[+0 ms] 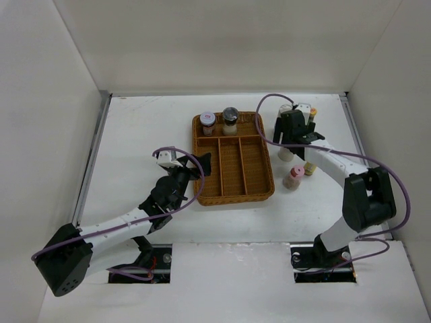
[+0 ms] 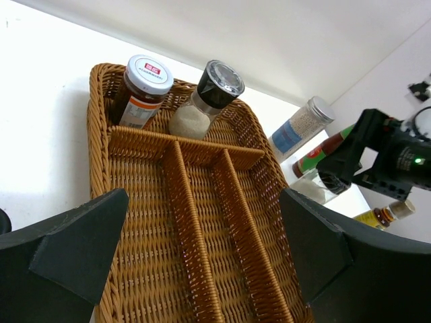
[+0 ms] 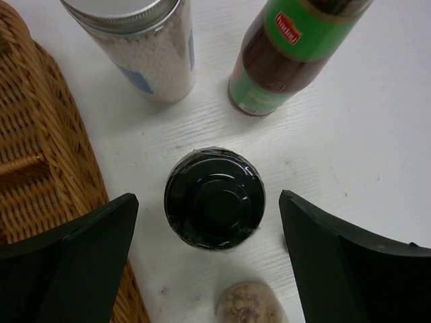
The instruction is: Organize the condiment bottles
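Note:
My right gripper [image 3: 209, 198] is open and leans over a black-lidded jar [image 3: 213, 198], a finger on either side and clear of it. Behind it stand the grey-lidded white shaker [image 3: 145, 47] and a green-labelled dark sauce bottle [image 3: 289, 54]. A tan cap [image 3: 250, 306] shows just in front. From above, this gripper [image 1: 291, 138] is right of the wicker tray [image 1: 267, 192], near a pink-capped bottle [image 1: 293, 177]. My left gripper [image 2: 203, 202] is open and empty over the tray's near left edge [image 1: 192, 168]. A white-lidded jar [image 2: 143, 91] and a black-lidded grinder [image 2: 205, 101] stand in the tray's back compartment.
The tray [image 2: 101, 121] has three long compartments in front with nothing in them. A small yellow-labelled bottle [image 2: 384, 215] stands in front of the right arm [image 2: 387, 158]. White walls close in the table at the back and both sides.

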Available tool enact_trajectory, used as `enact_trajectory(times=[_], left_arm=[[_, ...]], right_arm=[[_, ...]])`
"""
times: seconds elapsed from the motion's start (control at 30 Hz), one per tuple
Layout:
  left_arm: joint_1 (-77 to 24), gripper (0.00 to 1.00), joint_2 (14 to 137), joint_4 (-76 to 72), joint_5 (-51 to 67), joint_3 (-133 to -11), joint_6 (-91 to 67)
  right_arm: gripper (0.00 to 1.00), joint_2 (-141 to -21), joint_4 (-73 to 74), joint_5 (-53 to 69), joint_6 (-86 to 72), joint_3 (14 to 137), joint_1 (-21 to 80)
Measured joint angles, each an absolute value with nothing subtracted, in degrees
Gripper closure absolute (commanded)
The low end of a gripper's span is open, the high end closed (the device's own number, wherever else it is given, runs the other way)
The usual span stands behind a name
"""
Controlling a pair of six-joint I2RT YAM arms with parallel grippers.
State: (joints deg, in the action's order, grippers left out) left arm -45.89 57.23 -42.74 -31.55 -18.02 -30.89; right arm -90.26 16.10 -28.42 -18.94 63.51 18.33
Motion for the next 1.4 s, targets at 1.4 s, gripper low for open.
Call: enact_trajectory(times=[1.4], left_arm=[[-45.76, 0.01, 58.96, -43.94, -31.27, -18.02, -31.35]], right_arm=[[0.43, -113.03, 7.38, -20.32, -16.32, 89.93, 25.21]])
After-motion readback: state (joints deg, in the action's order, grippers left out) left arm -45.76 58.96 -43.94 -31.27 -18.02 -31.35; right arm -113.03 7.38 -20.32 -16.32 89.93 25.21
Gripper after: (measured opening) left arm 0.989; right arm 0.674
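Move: The black-capped jar stands almost directly under the right hand, its middle about 1 cm ahead and 5 cm down. The silver-lidded shaker is some 11 cm ahead and 2 cm left, the green-labelled bottle 9 cm ahead and 6 cm right. The basket's empty far-right corner lies about 12 cm ahead and 13 cm left, with the grinder roughly 7 cm left of that corner. From the left hand the jar is about 12 cm ahead, 29 cm right. Sinking a last 1–2 cm, the right fingers close on the jar's black cap and pinch it, then lift it steeply some 16 cm. The hand swings left and forward over the basket rim, turning about 15 degrees counter-clockwise, and lowers the jar some 12 cm towards the empty far-right corner, keeping its grip. ##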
